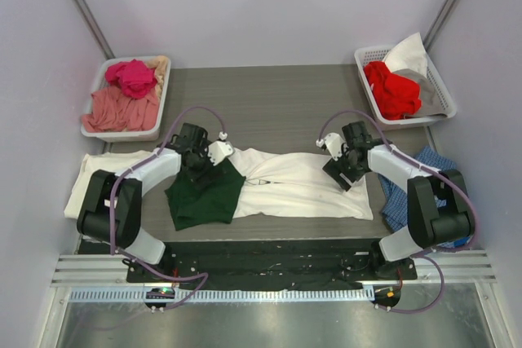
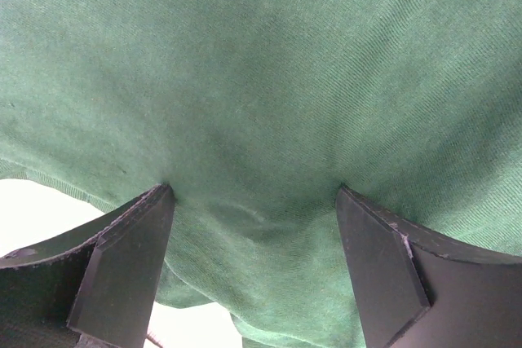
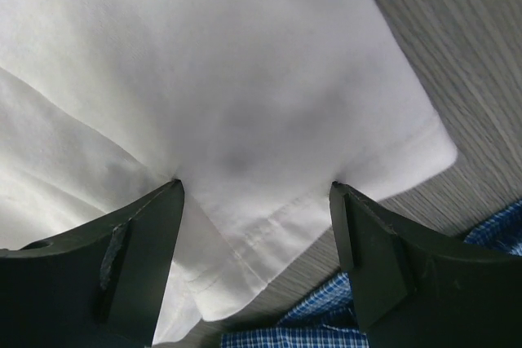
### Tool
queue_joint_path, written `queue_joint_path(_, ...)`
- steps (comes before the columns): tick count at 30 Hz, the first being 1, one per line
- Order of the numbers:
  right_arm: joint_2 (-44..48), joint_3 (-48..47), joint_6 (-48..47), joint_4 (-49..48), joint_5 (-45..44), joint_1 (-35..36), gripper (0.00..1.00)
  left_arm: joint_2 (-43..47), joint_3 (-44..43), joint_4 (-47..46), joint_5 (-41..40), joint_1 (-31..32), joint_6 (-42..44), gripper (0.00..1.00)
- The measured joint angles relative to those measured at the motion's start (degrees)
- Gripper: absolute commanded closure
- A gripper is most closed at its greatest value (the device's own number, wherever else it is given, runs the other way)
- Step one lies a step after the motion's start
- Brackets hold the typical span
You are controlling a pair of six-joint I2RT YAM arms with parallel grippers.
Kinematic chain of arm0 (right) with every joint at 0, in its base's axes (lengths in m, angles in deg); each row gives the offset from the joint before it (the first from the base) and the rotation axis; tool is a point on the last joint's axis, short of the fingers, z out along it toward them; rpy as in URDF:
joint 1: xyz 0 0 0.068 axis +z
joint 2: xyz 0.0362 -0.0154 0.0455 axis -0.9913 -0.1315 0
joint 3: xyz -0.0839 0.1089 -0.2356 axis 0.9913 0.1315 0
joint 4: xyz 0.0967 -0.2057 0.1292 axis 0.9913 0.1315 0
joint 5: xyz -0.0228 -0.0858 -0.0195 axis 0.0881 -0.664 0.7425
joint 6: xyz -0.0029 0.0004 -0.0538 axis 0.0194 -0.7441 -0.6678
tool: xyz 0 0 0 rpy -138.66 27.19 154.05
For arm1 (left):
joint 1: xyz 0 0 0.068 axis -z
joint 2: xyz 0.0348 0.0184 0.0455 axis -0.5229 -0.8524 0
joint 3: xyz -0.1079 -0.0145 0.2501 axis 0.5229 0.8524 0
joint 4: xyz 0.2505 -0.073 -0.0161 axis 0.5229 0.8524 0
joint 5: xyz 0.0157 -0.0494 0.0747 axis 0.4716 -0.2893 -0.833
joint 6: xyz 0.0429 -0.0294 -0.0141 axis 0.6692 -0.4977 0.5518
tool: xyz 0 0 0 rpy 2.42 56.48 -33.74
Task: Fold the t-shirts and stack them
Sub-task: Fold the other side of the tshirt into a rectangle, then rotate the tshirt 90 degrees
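A white t-shirt (image 1: pixel 306 189) lies spread across the middle of the table. A dark green t-shirt (image 1: pixel 204 197) lies crumpled over its left end. A cream t-shirt (image 1: pixel 86 173) lies flat at the far left. My left gripper (image 1: pixel 208 165) is open, and its fingertips rest on the green fabric (image 2: pixel 261 95), which fills the left wrist view. My right gripper (image 1: pixel 347 170) is also open. In the right wrist view its tips press down on the white tee's hemmed corner (image 3: pixel 245 103). Nothing is pinched between either pair of fingers.
A grey basket (image 1: pixel 94 129) at the back left holds pink garments (image 1: pixel 126 91). Another basket (image 1: pixel 444 95) at the back right holds a red garment (image 1: pixel 391 87) and pale cloth. A blue checked cloth (image 1: pixel 408 189) lies beside the right arm, close to the white hem (image 3: pixel 326 332).
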Motion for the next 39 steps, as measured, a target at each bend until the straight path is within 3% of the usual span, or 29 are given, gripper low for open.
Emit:
queue_joint_path(9,-0.7,1.6,-1.6,-2.2,-0.8,2.2,0.2,-4.7,-5.0,4.7,0.2,-0.1,0.2,0.12)
queue_joint_path(20,0.8,3.0,-3.3,-3.3,-1.7,4.3,0.2,-17.9,-20.9,16.3,-1.4,-0.1,0.2,0.12)
queue_joint_path(29,1.7,3.5,-3.6,-2.5,1.1,5.4,0.2,-35.0,-46.7,23.5,-6.2,-0.1,0.3,0.12)
queue_joint_path(39,1.5,3.5,-3.1,-2.6,5.0,8.2,0.2,-53.9,-78.4,21.6,-10.3,0.7,0.5,0.12)
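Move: The folded t-shirt lies directly under both hands. The middle of its green end is about 5 cm back from the left hand and 1 cm to its left. From the right hand, the white hem end is some 7 cm right and 4 cm back; the blue checked cloth lies beyond, about 22 cm right and 5 cm back. All lie barely below the fingertips. The white folded cloth is roughly 30 cm left and 3 cm back from the left hand. Open fingertips stay on the cloth at both ends and drag the t-shirt round flat. The left hand bears down slightly, then sweeps the green end forward with growing speed, about 25 cm, drifting 5 cm right. The right hand first sinks a little, then draws the white end about 5 cm left and 2 cm back, turning some 15 degrees counter-clockwise. ##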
